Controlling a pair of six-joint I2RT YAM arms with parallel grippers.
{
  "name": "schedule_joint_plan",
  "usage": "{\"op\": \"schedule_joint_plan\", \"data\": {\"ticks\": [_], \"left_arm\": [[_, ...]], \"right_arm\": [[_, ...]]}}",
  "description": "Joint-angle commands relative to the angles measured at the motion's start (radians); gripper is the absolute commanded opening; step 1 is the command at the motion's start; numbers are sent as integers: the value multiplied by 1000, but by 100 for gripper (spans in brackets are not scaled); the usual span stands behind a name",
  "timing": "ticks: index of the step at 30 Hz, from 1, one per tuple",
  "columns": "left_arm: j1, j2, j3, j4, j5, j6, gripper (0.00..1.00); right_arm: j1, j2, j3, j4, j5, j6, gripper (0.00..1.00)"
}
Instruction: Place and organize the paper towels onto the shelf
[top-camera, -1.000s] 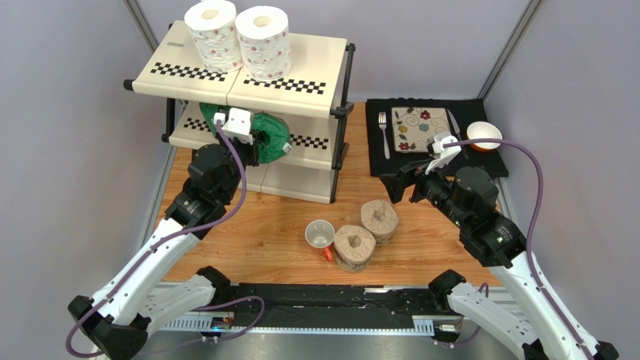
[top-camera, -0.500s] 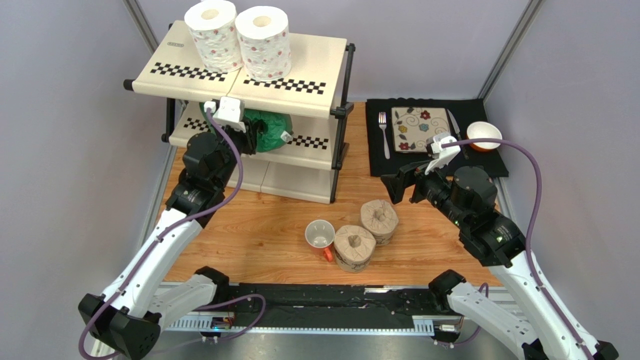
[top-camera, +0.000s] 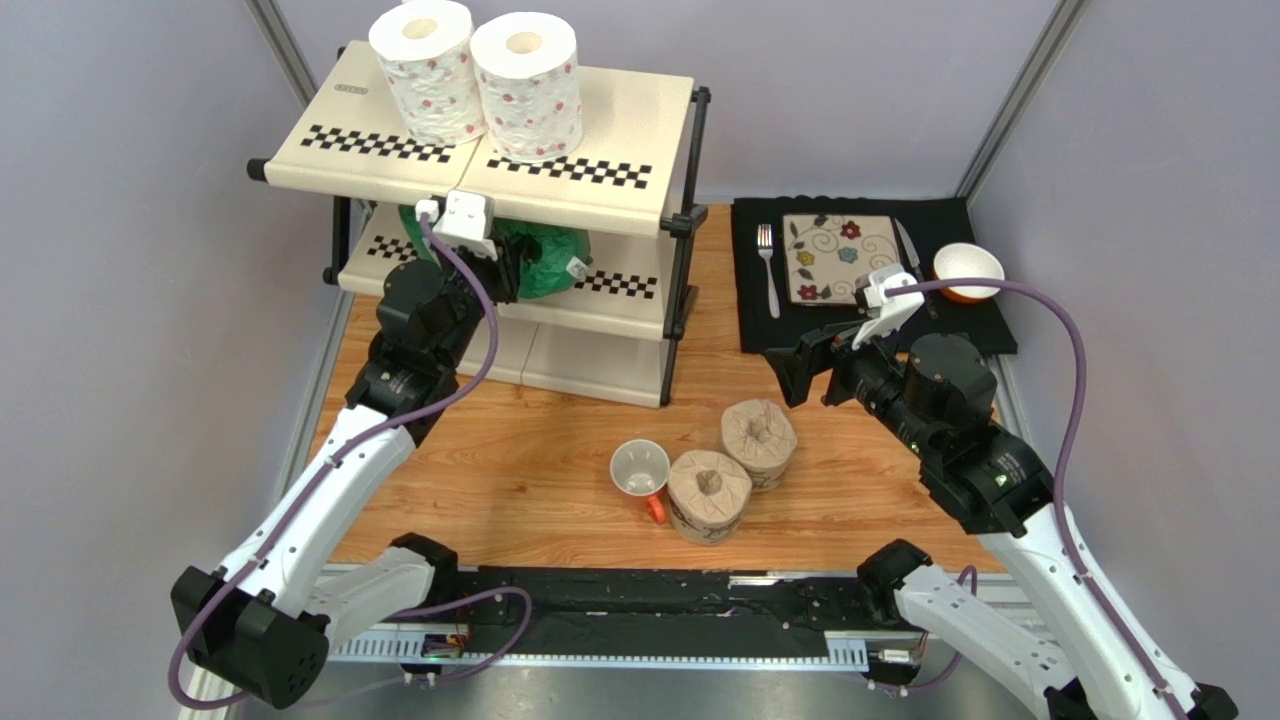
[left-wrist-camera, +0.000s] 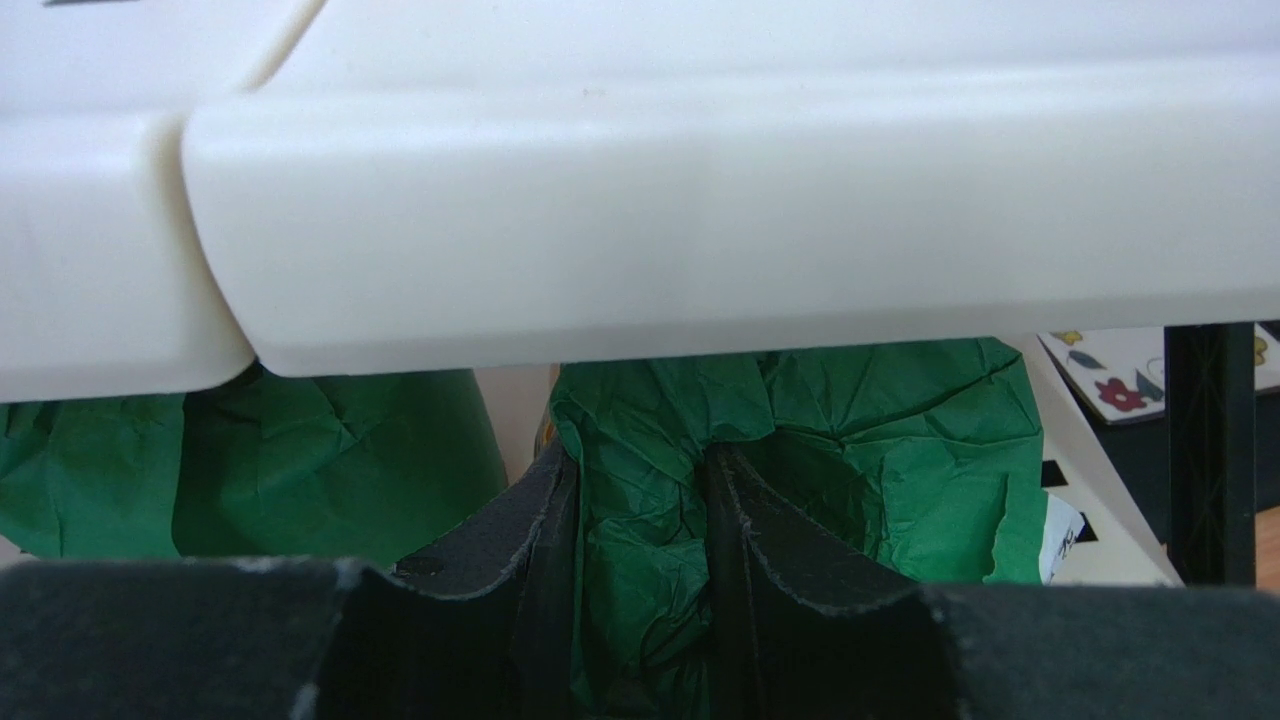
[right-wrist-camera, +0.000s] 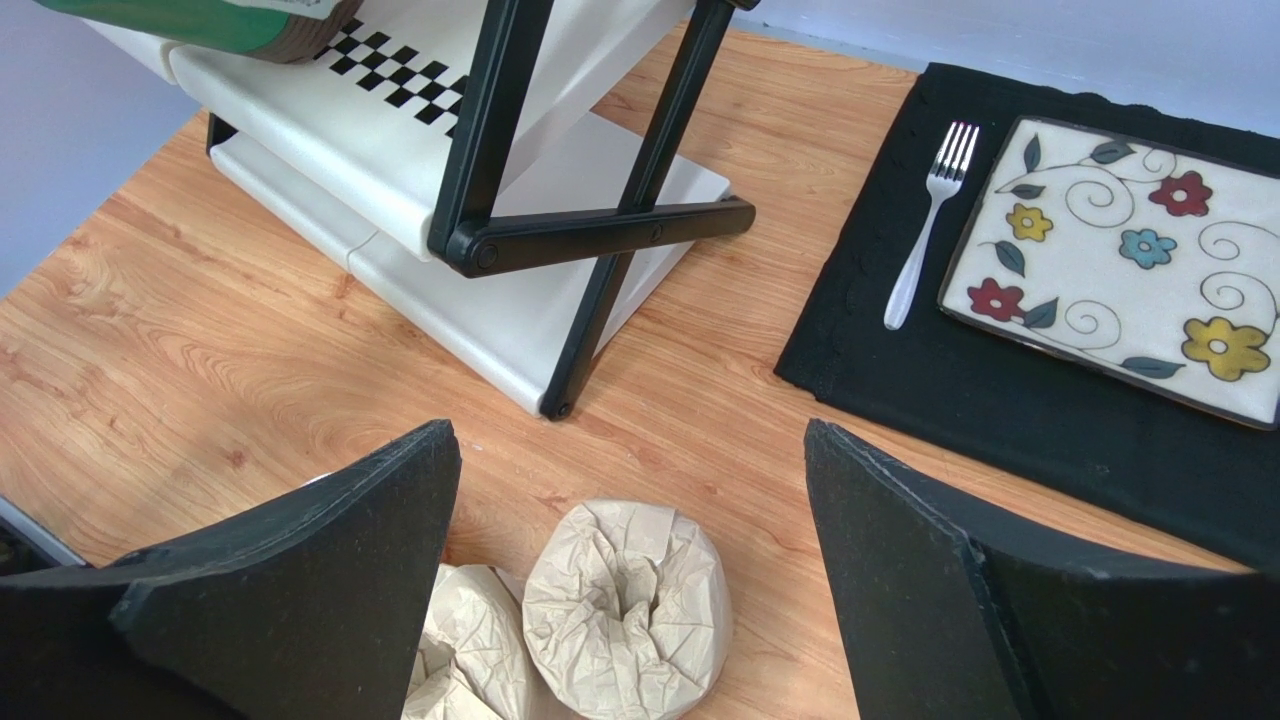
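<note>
Two white floral paper towels (top-camera: 478, 78) stand on the top tier of the shelf (top-camera: 631, 135). My left gripper (top-camera: 508, 273) reaches under that tier and is shut on the crumpled wrapper of a green roll (left-wrist-camera: 842, 450), which sits at the middle tier (top-camera: 624, 308). In the left wrist view the black fingers (left-wrist-camera: 511, 555) pinch the green paper, and a second green roll (left-wrist-camera: 226, 465) sits to its left. Two tan rolls (top-camera: 759, 438) (top-camera: 708, 495) stand on the table. My right gripper (right-wrist-camera: 631, 435) hangs open above the tan roll (right-wrist-camera: 624, 608), apart from it.
A white mug with a red handle (top-camera: 642, 470) lies beside the tan rolls. At the right back, a black placemat (top-camera: 992, 323) carries a flowered plate (top-camera: 834, 258), a fork (top-camera: 768, 263) and a bowl (top-camera: 968, 270). Black shelf posts (right-wrist-camera: 496, 135) stand close to the right gripper.
My left arm has pushed forward, carrying the green roll deeper under the top tier onto the middle shelf. The right arm has stayed put.
</note>
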Motion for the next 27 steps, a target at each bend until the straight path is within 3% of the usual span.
{"op": "schedule_joint_plan", "data": {"ticks": [1, 5, 10, 13, 27], "left_arm": [[9, -12, -11, 102, 8, -9, 25], [10, -9, -33, 113, 3, -4, 33], [10, -3, -42, 119, 1, -3, 61], [10, -6, -45, 121, 0, -3, 69], [12, -8, -33, 118, -2, 6, 74]], "right_arm": [[3, -18, 29, -4, 14, -15, 90], [3, -19, 29, -9, 19, -15, 89], [1, -24, 29, -13, 22, -18, 90], [1, -24, 28, -16, 25, -17, 90], [1, -27, 26, -20, 23, -17, 90]]}}
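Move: The second green paper towel roll is already on the middle shelf's right panel, its near left wall in the left fingers. Its middle is about 3 cm ahead of that hand, 4 cm to its right and 3 cm lower. The first green roll sits some 5 cm ahead, 10 cm left and 4 cm below, and the black shelf post about 20 cm right, level fore and aft. From the right hand the second roll is roughly 15 cm ahead, 36 cm left, at like height. The second green roll, still pinched by its wrapped wall under the top shelf's edge, is set down and let go. The left hand sinks a scant 1 cm towards the middle shelf, then, staying almost in place, spreads its fingers from about a third to three quarters open and eases back up by as little. ##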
